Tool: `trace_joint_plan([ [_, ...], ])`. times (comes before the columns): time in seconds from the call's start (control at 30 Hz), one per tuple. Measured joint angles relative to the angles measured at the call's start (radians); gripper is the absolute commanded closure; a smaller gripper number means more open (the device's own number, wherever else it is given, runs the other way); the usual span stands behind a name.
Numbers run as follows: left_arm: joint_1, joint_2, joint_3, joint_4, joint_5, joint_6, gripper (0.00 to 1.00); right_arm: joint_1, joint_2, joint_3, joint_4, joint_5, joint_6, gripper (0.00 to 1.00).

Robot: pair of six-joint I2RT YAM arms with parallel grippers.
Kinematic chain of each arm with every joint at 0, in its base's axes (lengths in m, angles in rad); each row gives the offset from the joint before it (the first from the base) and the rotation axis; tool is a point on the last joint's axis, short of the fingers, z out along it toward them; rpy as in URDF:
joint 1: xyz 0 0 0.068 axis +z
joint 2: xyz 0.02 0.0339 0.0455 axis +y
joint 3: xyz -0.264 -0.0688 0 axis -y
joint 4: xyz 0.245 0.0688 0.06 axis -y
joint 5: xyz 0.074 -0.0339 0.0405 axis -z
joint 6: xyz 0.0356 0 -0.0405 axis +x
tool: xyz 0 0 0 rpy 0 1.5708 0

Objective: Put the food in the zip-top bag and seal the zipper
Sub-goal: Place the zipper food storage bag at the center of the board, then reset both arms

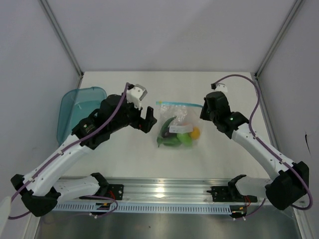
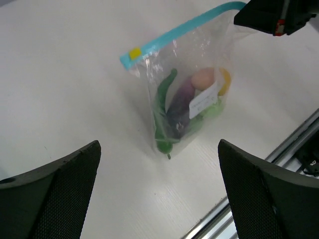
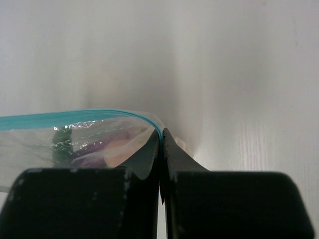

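The clear zip-top bag (image 1: 178, 124) is held upright mid-table with the food inside: purple eggplant (image 2: 180, 102), green pieces (image 2: 162, 117), a yellow-orange fruit (image 1: 195, 132) and a pinkish piece (image 2: 203, 78). Its light blue zipper (image 2: 179, 31) runs along the top edge, with the pale yellow slider tab (image 2: 134, 53) at its left end. My right gripper (image 1: 205, 110) is shut on the right end of the zipper (image 3: 158, 130). My left gripper (image 1: 147, 119) is open and empty, just left of the bag; its fingers (image 2: 65, 184) frame bare table in front of the bag.
A rigid translucent teal tub (image 1: 79, 112) stands at the left table edge, partly under my left arm. A metal rail (image 1: 164, 191) runs along the near edge. Grey walls close in the back and sides.
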Motion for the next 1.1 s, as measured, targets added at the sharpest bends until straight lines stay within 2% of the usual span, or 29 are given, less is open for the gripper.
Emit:
trace_joint_plan([
  [0.3, 0.000, -0.227, -0.136, 0.124, 0.023, -0.018, 0.00, -0.352, 0.110, -0.009, 0.024, -0.081, 0.002, 1.00],
  [0.47, 0.000, -0.288, -0.257, 0.146, 0.064, -0.057, 0.00, -0.434, 0.247, -0.019, 0.064, -0.086, -0.008, 1.00],
  [0.57, 0.000, -0.312, -0.338, 0.162, 0.080, -0.097, 0.00, -0.436, 0.315, -0.026, 0.071, -0.084, -0.013, 0.83],
  [0.6, 0.000, -0.320, -0.365, 0.171, 0.088, -0.111, 0.01, -0.436, 0.325, -0.029, 0.071, -0.081, -0.016, 0.74],
  [0.73, 0.000, -0.331, -0.435, 0.192, 0.115, -0.160, 0.01, -0.435, 0.322, -0.035, 0.069, -0.065, -0.020, 0.50],
  [0.77, 0.000, -0.328, -0.442, 0.193, 0.119, -0.171, 0.01, -0.435, 0.319, -0.035, 0.066, -0.061, -0.021, 0.25],
  [0.8, 0.000, -0.325, -0.448, 0.194, 0.120, -0.179, 0.00, -0.435, 0.313, -0.035, 0.063, -0.056, -0.016, 0.18],
  [0.83, 0.000, -0.324, -0.450, 0.195, 0.120, -0.186, 0.01, -0.432, 0.306, -0.035, 0.056, -0.051, -0.023, 0.01],
  [1.1, 0.006, -0.331, -0.458, 0.233, 0.126, -0.238, 0.00, -0.366, 0.148, -0.041, -0.046, 0.000, -0.006, 0.01],
])
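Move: The filled zipper bag hangs from the closed right fingers by its zipper's right end. Its middle is some 13 cm left of that hand, 3 cm back and 11 cm lower, with the orange about 5 cm left, 6 cm back and 15 cm below. The bare board spot where it will be laid is almost under the right hand: 2 cm back, 2 cm right, 17 cm down. From the open left hand that spot is about 27 cm right, 5 cm ahead and 24 cm below. The bag, still pinched at its zipper corner, is swept about 14 cm right and a little forward, then lowered some 12 cm to the board as the right hand turns about 20 degrees clockwise and tips down. There the right fingers open wide, let go of the zipper, and draw up and slightly back. The left hand, still open, rises briefly, then backs off and sinks about 5 cm. ##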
